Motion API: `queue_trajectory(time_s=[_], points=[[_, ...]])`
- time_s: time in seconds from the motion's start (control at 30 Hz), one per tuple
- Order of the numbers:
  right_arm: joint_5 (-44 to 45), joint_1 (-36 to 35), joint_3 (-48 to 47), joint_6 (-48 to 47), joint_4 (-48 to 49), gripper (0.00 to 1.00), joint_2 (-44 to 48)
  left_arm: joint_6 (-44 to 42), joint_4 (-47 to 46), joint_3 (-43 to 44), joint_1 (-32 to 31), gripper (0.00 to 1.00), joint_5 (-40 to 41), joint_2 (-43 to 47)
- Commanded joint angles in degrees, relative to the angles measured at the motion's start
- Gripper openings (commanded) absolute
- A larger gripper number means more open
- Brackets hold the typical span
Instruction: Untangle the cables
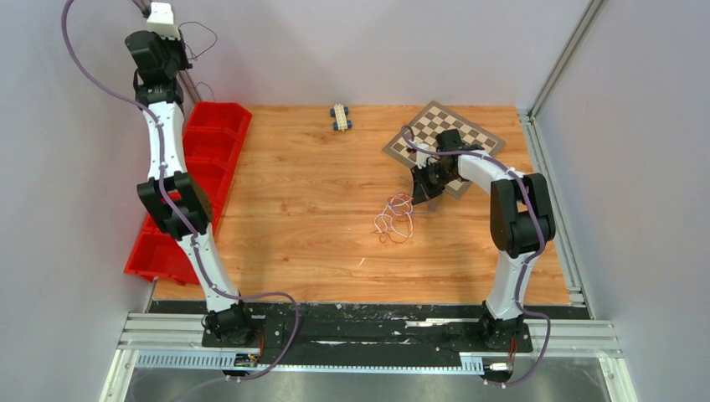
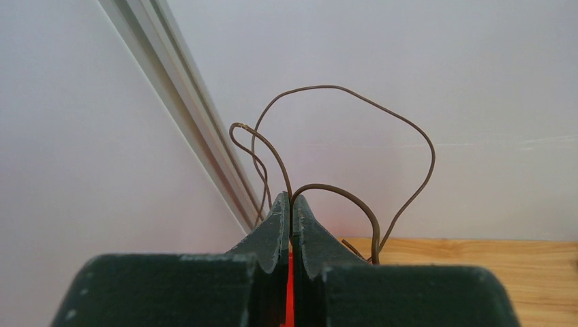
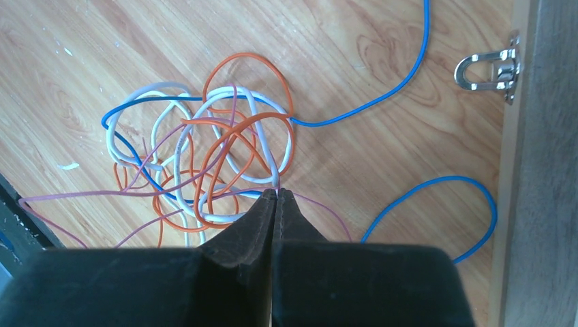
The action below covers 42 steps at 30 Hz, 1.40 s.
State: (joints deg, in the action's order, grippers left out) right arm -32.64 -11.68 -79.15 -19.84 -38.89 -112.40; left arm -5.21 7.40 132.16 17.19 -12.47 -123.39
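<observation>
The cables (image 1: 393,216) lie as a small knot on the wooden table; in the right wrist view it is a tangle (image 3: 204,150) of white, orange, lilac and blue wires. My right gripper (image 1: 416,194) sits at the knot's right edge, and its tips (image 3: 278,192) are shut on a white cable (image 3: 272,170). A blue cable (image 3: 436,184) trails off to the right. My left gripper (image 1: 172,33) is raised high at the back left corner. It (image 2: 292,199) is shut on a thin brown wire (image 2: 341,87) that loops above the tips.
Red bins (image 1: 213,142) line the table's left edge under the left arm. A chessboard (image 1: 456,134) lies at the back right, partly under the right arm. A small toy car (image 1: 340,116) sits at the back middle. A metal ring (image 3: 487,70) sits by the board's edge.
</observation>
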Motion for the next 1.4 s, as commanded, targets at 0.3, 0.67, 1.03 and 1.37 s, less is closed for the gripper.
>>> queue_trajectory(time_s=[0.3, 0.67, 1.03, 1.37], points=[[-0.4, 0.1, -0.8, -1.4, -0.9, 0.00, -0.3, -3.0, -0.2, -3.4, 2.6, 0.00, -5.8, -8.1], [-0.1, 0.2, -0.9, -1.8, -1.4, 0.00, -0.9, -6.0, 6.8, -3.3, 3.0, 0.00, -6.1, -11.8], [1.0, 0.1, -2.1, -2.8, -2.4, 0.00, -2.0, -10.9, 11.3, -4.8, 3.1, 0.00, -2.7, -13.9], [0.6, -0.1, -1.6, -2.6, -2.4, 0.00, -2.2, -12.1, 14.4, -2.5, 3.1, 0.00, 0.4, -15.3]])
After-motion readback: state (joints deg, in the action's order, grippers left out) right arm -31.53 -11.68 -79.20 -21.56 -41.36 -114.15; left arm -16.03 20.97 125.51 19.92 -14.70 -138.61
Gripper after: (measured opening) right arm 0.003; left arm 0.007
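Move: The left hand, already holding the brown cable high up, is taking it to the farthest red bin, whose middle lies about 9 cm ahead, level sideways and some 36 cm below. The second red bin is almost directly under the hand, about 1 cm back and 2 cm left; the toy car stands some 40 cm right and 11 cm ahead. From the right hand, that far bin is roughly 60 cm left and 28 cm ahead, at about its height. Still pinching the brown cable in its shut fingers, the left hand sinks nearly straight down, about 27 cm, towards the farthest red bin, bowing a little forward and back again on the way, while the fingers tip down some 35 degrees from level. The right hand stays shut beside the tangle, only easing down and slightly back. ##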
